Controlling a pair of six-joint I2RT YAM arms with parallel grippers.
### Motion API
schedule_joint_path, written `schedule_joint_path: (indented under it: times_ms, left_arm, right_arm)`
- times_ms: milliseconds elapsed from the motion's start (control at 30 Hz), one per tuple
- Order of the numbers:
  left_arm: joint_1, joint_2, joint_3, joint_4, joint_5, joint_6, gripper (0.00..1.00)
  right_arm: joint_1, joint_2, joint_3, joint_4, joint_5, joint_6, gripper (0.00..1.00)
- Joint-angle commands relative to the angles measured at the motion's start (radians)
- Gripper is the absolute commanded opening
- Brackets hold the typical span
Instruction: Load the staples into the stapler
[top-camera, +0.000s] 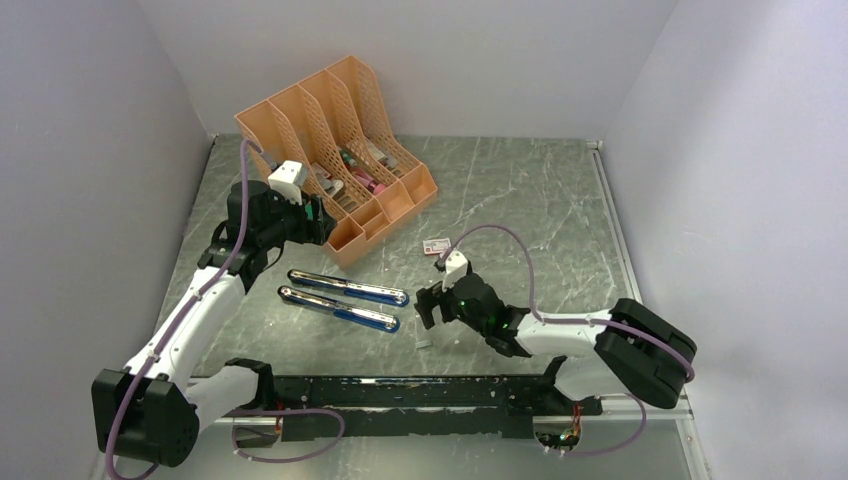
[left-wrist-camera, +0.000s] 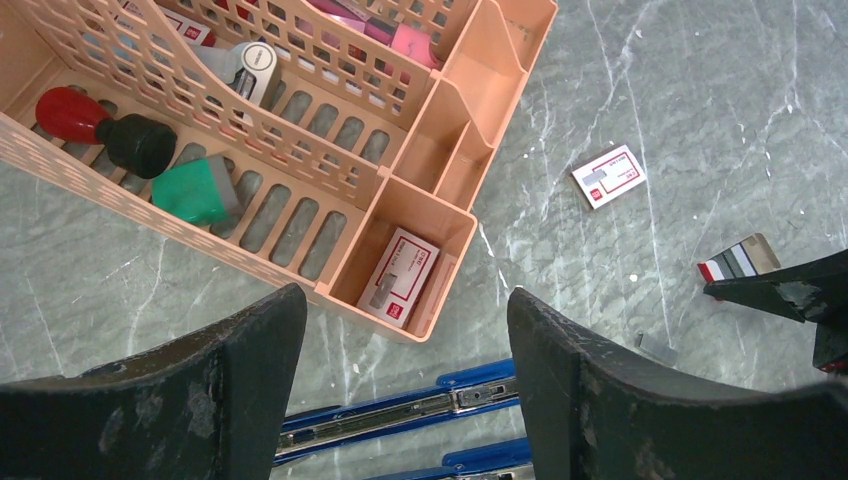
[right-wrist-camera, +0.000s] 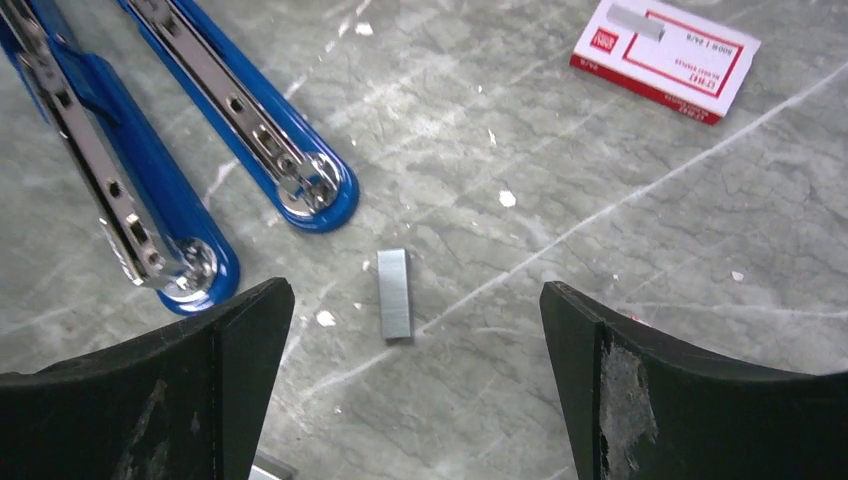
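Note:
The staples lie flat on the grey marble table, a small silvery block between and just ahead of my right gripper's open, empty fingers. From above, the staples sit beside the right gripper. Two staplers lie as long blue bars with chrome channels, side by side, left of the staples. Their rounded ends show at the upper left of the right wrist view. My left gripper hovers open and empty at the orange organizer's front edge, above the staplers. The staples show far right there.
An orange mesh organizer stands at the back left with stamps, small boxes and other items in its slots. A white-and-red staple box lies on the table behind the right gripper. A second box sits in the organizer's front compartment.

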Motion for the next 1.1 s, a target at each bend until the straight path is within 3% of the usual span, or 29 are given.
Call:
schedule_joint_path:
  times_ms: [0, 233, 333, 467, 633, 900, 1067]
  left_arm:
    - [0.011, -0.024, 0.003, 0.003, 0.0, 0.004, 0.77]
    - [0.024, -0.022, 0.005, 0.007, 0.018, -0.003, 0.77]
    - [0.036, -0.025, 0.004, 0.01, 0.03, -0.006, 0.76]
    - [0.05, -0.027, 0.0, 0.013, 0.039, -0.009, 0.76]
    - [0.057, -0.028, -0.004, 0.009, 0.049, -0.012, 0.75]
    - [0.059, -0.026, -0.004, 0.006, 0.053, -0.003, 0.74]
    - [0.059, -0.024, -0.004, 0.004, 0.053, -0.002, 0.74]
  right_arm:
    - [0.014, -0.061, 0.047, 0.069, 0.038, 0.032, 1.0]
    - [0.011, -0.107, 0.112, -0.127, 0.189, 0.035, 1.0]
    - [0.013, -0.169, 0.038, -0.01, 0.07, -0.016, 1.0]
    - [0.013, -0.157, -0.012, 0.064, 0.031, 0.014, 1.0]
    - [0.021, -0.069, -0.069, 0.184, 0.096, -0.037, 0.99]
    - [0.024, 0.033, -0.086, 0.226, 0.0, -0.097, 0.78]
    - [0.046, 0.101, -0.117, 0.315, -0.013, -0.145, 0.73]
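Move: The stick of staples lies just off the right fingertips, about 1 cm ahead, 2 cm to the left and 4 cm below. The far stapler's middle is some 7 cm ahead and 16 cm left, the closed staple box 15 cm ahead and 2 cm right, and the opened box about 6 cm ahead and 9 cm right, all at table height. From the left hand the stick is roughly 11 cm back, 18 cm right and 19 cm down. Lift the right gripper, already wide open, some 6 to 7 cm off the table and about 2 cm forward. Then bring it straight back down around 8 cm towards the staple stick, ending a centimetre lower than it began. On the way down, narrow the fingers by about a quarter so the tips stand either side of the stick's line, not yet gripping it. ##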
